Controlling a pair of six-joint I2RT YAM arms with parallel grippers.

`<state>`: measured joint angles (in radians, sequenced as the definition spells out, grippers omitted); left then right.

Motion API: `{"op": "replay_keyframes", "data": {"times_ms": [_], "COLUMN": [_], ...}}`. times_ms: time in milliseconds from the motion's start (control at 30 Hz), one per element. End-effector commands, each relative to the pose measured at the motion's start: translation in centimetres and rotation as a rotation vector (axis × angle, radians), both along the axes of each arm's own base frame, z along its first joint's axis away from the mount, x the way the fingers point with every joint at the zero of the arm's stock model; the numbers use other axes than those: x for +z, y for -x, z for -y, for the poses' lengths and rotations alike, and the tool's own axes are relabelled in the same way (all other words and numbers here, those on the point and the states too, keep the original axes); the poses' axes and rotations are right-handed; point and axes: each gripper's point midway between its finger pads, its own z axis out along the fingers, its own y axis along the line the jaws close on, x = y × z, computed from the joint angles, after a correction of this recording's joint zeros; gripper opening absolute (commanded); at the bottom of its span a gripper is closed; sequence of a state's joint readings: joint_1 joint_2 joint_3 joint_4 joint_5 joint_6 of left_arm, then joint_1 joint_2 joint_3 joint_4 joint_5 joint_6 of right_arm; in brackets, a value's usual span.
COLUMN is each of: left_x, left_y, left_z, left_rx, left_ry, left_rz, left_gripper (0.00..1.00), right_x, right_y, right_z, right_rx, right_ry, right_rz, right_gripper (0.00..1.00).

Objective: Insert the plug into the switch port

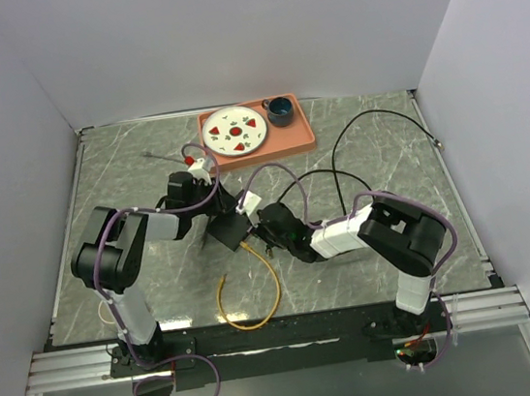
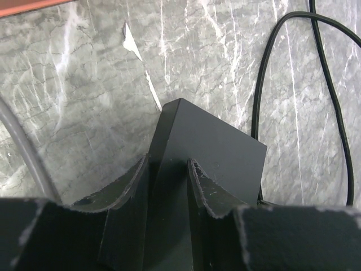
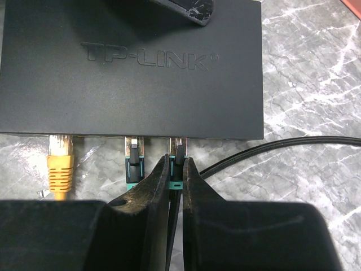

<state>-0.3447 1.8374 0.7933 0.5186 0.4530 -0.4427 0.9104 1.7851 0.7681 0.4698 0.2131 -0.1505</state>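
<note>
The black switch box (image 3: 141, 68), marked TP-LINK, lies mid-table (image 1: 228, 230). Along its near edge a yellow plug (image 3: 60, 164) and a black-and-teal plug (image 3: 133, 161) sit in ports. My right gripper (image 3: 176, 172) is shut on a second black-and-teal plug (image 3: 178, 158), whose clear tip is at the port (image 3: 179, 141) in the box's edge. My left gripper (image 2: 168, 169) is shut on the box (image 2: 208, 152), one finger on each face, holding its far end. A left fingertip (image 3: 186, 8) shows over the box's top in the right wrist view.
An orange tray (image 1: 302, 137) with a plate (image 1: 236, 129) and dark cup (image 1: 280, 109) stands at the back. A yellow cable (image 1: 258, 296) loops toward the front edge. Black cables (image 1: 354, 128) run across the right half and beside the box (image 2: 259, 101).
</note>
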Motion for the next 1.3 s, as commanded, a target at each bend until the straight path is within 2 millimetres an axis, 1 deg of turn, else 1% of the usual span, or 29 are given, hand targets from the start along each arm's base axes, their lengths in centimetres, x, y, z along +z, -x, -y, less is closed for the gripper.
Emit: {"op": "replay_keyframes", "data": {"times_ms": [0,200,333,533,567,700,767,800,900,1000,1033,1100,1133,1200,1233,1267], "left_x": [0.3,0.2,-0.3,-1.2,-1.5,-2.0,-2.2,-2.2,-2.2,-2.2,-2.1,-2.3,-2.3,-2.4,-2.3,-2.2], "left_y": [13.3,14.7,15.5,16.7,16.9,17.3,17.3,17.2,16.7,15.5,15.1,13.9,13.4,12.2,11.8,10.9], "left_z": [7.0,6.7,7.0,7.7,7.7,7.5,7.4,7.4,7.3,7.1,6.9,6.2,5.9,4.8,4.4,3.7], "left_rx": [-0.418,-0.43,-0.453,-0.494,-0.498,-0.506,-0.501,-0.501,-0.477,-0.429,-0.416,-0.363,-0.342,-0.29,-0.274,-0.245], "left_ry": [0.18,0.169,0.158,0.148,0.144,0.136,0.128,0.123,0.1,0.078,0.076,0.065,0.063,0.065,0.068,0.072], "left_rz": [-0.324,-0.347,-0.371,-0.404,-0.412,-0.425,-0.43,-0.425,-0.41,-0.391,-0.383,-0.376,-0.371,-0.369,-0.368,-0.358], "left_gripper": [0.32,0.32,0.32,0.32,0.32,0.32,0.33,0.33,0.35,0.38,0.42,0.47,0.51,0.54,0.57,0.58], "right_x": [6.4,6.9,7.2,7.4,7.4,8.6,8.5,8.8,8.5,7.6,7.3,6.4,5.9,5.3,4.6,4.4], "right_y": [-3.7,-4.6,-4.4,-4.2,-4.1,-3.7,-3.6,-3.6,-3.3,-2.6,-2.4,-1.8,-1.5,-0.9,-0.3,-0.1], "right_z": [-4.7,-4.4,-5.0,-5.2,-5.2,-5.4,-5.5,-5.6,-5.5,-5.2,-5.1,-4.6,-4.4,-3.9,-3.7,-3.5], "right_rx": [0.007,-0.014,0.014,0.034,0.036,0.059,0.068,0.072,0.079,0.087,0.087,0.09,0.09,0.088,0.094,0.092], "right_ry": [-0.207,-0.229,-0.246,-0.254,-0.253,-0.276,-0.267,-0.267,-0.254,-0.234,-0.229,-0.205,-0.198,-0.188,-0.181,-0.179], "right_rz": [0.173,0.173,0.173,0.176,0.175,0.177,0.168,0.169,0.149,0.109,0.093,0.056,0.039,0.007,-0.015,-0.022], "right_gripper": [0.0,0.0,0.0,0.0,0.0,0.0,0.0,0.0,0.0,0.0,0.0,0.0,0.0,0.04,0.05,0.08]}}
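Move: The right hand already holds the black plug at the switch, with its port mouth some 2 cm ahead, 1 cm left and about level. The second black plug is roughly 1 cm ahead and 2 cm left of that hand, the yellow plug about 2 cm back and 4 cm left. From the left hand at the switch's back side, the switch's middle lies about 5 cm back, straight in line sideways and 1 cm lower; the port is about 7 cm back and 4 cm right. The right hand stays almost in place, fingers shut on the plug at the port, easing forward a few millimetres and then back and about half a centimetre to its right. The left hand keeps one finger against the switch's side opposite the ports and the other over its top, first near still, then spreading its fingers from about a third to over half open as it shifts some 1 cm back and to the right. ##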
